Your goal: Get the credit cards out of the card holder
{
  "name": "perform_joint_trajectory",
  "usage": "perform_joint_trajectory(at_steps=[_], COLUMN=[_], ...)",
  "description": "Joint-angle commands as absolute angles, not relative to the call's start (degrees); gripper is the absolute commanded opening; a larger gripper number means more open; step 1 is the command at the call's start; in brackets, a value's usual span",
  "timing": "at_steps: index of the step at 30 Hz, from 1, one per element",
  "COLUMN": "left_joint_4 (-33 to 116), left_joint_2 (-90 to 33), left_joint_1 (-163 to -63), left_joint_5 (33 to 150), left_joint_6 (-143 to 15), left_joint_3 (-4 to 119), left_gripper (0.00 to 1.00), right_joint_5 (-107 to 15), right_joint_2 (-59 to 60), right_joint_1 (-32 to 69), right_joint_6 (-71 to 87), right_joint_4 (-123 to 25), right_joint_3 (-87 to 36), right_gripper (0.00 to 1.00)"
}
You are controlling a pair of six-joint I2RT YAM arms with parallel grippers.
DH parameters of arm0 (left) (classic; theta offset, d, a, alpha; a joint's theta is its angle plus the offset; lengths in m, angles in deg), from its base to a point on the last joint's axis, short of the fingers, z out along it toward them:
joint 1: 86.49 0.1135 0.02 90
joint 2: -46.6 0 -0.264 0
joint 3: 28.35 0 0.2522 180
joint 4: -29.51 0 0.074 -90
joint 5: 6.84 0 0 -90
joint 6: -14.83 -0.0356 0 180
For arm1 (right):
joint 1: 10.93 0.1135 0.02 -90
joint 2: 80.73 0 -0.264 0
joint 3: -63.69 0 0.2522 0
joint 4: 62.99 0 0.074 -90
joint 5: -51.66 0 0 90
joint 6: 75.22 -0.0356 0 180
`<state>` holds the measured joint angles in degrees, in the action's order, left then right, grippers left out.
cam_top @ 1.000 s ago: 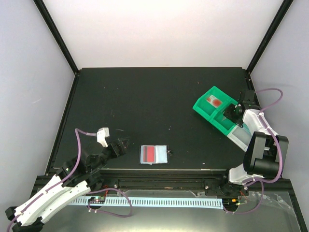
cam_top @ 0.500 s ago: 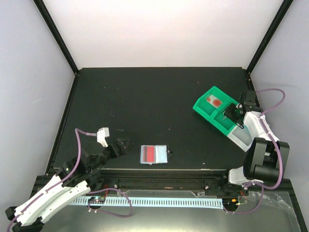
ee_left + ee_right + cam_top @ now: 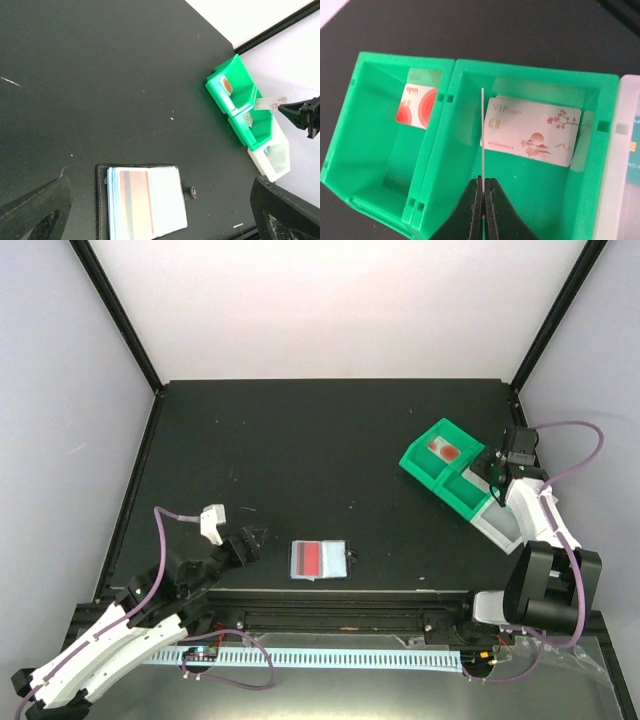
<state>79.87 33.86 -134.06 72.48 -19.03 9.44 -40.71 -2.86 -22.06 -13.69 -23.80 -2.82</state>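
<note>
The card holder [image 3: 318,560] lies open near the table's front edge, its black snap tab [image 3: 190,192] to the right and a card with a red stripe [image 3: 134,200] in its clear pocket. My left gripper [image 3: 252,538] hovers open just left of it, fingers [image 3: 35,210] wide apart. My right gripper [image 3: 483,182] is shut on a thin white credit card [image 3: 482,135], seen edge-on, above the green tray's middle compartment. That card [image 3: 267,103] also shows in the left wrist view, held over the tray.
The green tray [image 3: 415,455] stands at the right. Its far compartment holds a red-and-white card [image 3: 416,105], the middle one a white VIP card [image 3: 530,130]. A teal card [image 3: 632,150] lies in the clear end compartment [image 3: 500,525]. The black frame post [image 3: 555,315] rises behind.
My right gripper has shifted slightly right and toward the back over the tray, still holding the card. The left arm and the card holder have not moved.
</note>
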Motion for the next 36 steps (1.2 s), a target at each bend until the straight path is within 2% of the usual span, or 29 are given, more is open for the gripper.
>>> perform_joint_trajectory(at_steps=[1,5,16,36], left_joint_4=[79.85,79.51,78.26,77.11], left_joint_2=[34.00,33.23,31.83,31.04], left_joint_1=[-133.77,-133.78,-133.77,-133.77], left_joint_5=[72.87,73.08,74.19,74.81], left_joint_6=[-18.92,-19.14,-20.10,-19.94], left_joint_3=[9.41,9.41,8.70,8.44], left_gripper=[0.99,0.99,0.99,0.99], right_joint_5=[-37.36,-38.95,-43.18,-45.04], right_joint_2=[-6.19,-5.95,-0.70,5.40], right_joint_1=[-22.44,-22.49,-23.54,-25.76], right_joint_6=[-16.12,-17.58,-18.09,-17.78], right_joint_4=[-33.84,-40.12,-46.01,-49.94], right_joint_3=[0.69,3.14,5.29,7.06], right_gripper=[0.01,0.01,0.01,0.03])
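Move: The right hand still grips a card above the middle green compartment, whose centre is about 3 cm ahead, 3 cm to the right and 10 cm below. The VIP card stack lies inside, 4 cm ahead and 4 cm right. The first green compartment is 10 cm ahead and 4 cm left; the white compartment is 4 cm back and 10 cm right. For the left hand, the middle compartment lies some 49 cm right and 14 cm ahead, 15 cm lower. The right hand eases about 2.5 cm forward, then lowers its pinched card some 5 cm into the middle green compartment. ##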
